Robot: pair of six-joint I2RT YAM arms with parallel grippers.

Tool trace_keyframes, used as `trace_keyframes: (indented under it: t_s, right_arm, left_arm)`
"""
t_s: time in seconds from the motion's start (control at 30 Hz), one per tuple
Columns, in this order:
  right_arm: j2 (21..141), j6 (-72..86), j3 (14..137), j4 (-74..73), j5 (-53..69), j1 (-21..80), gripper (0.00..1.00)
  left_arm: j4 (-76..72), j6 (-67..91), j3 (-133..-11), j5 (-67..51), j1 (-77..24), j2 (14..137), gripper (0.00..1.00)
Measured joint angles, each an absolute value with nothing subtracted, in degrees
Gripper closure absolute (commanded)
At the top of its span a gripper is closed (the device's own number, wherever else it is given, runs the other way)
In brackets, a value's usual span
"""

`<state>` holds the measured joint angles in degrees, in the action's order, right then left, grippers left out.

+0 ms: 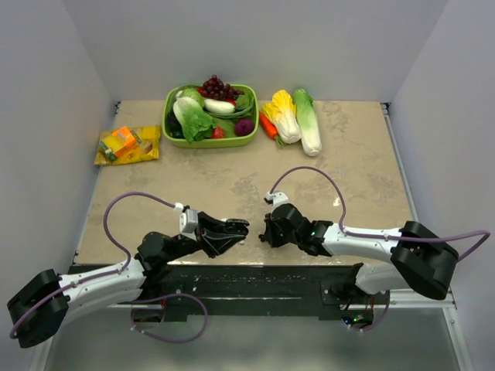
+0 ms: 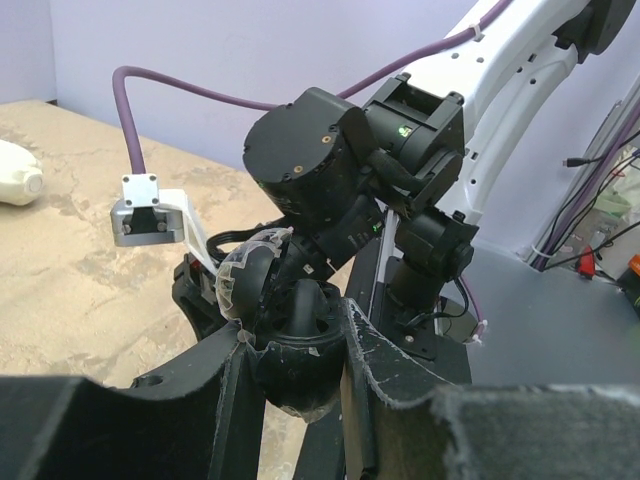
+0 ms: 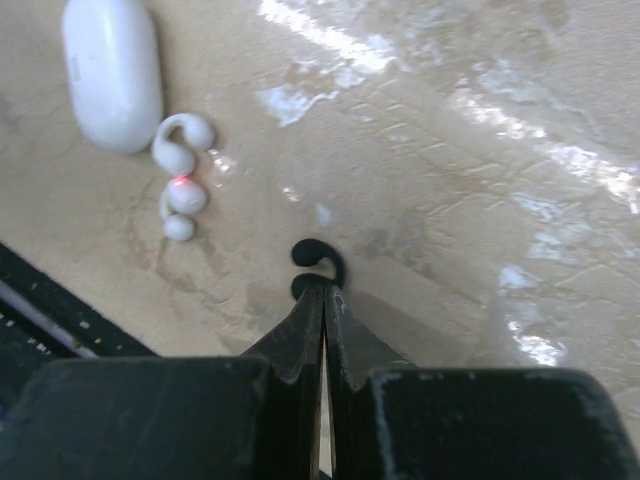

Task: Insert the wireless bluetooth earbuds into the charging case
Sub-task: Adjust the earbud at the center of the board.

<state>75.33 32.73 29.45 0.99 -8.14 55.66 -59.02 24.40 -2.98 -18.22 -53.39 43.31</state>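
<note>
A black charging case (image 2: 297, 372) with its lid open sits clamped in my left gripper (image 2: 293, 340), held above the table's near edge (image 1: 240, 226). Right in front of it, my right gripper (image 1: 264, 234) points down at the tabletop. Its fingertips (image 3: 323, 292) are shut, just over the lower end of a black hook-shaped earbud (image 3: 319, 258) that lies on the table. Two white earbuds (image 3: 181, 140) (image 3: 183, 200) lie to the left, beside a white charging case (image 3: 112, 70). The white end of a cabbage shows at the far left of the left wrist view (image 2: 16, 186).
A green basket (image 1: 210, 141) of vegetables and grapes stands at the back. Cabbages and a carrot (image 1: 294, 116) lie to its right. Snack packets (image 1: 128, 144) lie at the back left. The right arm's wrist (image 2: 330, 170) fills the space just ahead of my left gripper.
</note>
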Motion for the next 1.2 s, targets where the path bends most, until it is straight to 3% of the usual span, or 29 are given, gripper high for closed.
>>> trace_keyframes:
  t_s: [0.3,0.83,1.0,1.2]
  right_arm:
    - [77.0,32.8,29.5,4.4,-3.9,58.0,1.0]
    - [79.9,34.2,31.3,0.8,-7.4,55.6,0.99]
    - [78.4,34.8,32.8,-4.3,-11.4,55.5,0.75]
    - [75.5,34.9,33.8,-8.9,-14.7,54.9,0.64]
  left_arm:
    - [-59.2,24.4,-3.0,-18.3,-53.4,45.5,1.0]
    - [-59.1,24.4,-3.0,-18.5,-53.4,45.5,1.0]
    - [-59.1,24.4,-3.0,-18.5,-53.4,45.5,1.0]
    - [-59.1,24.4,-3.0,-18.7,-53.4,45.5,1.0]
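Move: The black earbud lies just beyond the right hand's shut fingertips, about 1 cm ahead, 1 cm left and 2 cm below the hand point. The white earbuds are some 7 cm to the left of it and about level, the white case about 11 cm left of it and 2 cm farther out. From the raised left hand, the black earbud is roughly 6 cm ahead, 7 cm right and 19 cm down. Shut right fingers back off left, dip, push the black earbud forward-right about 4 cm, then rise and part. ##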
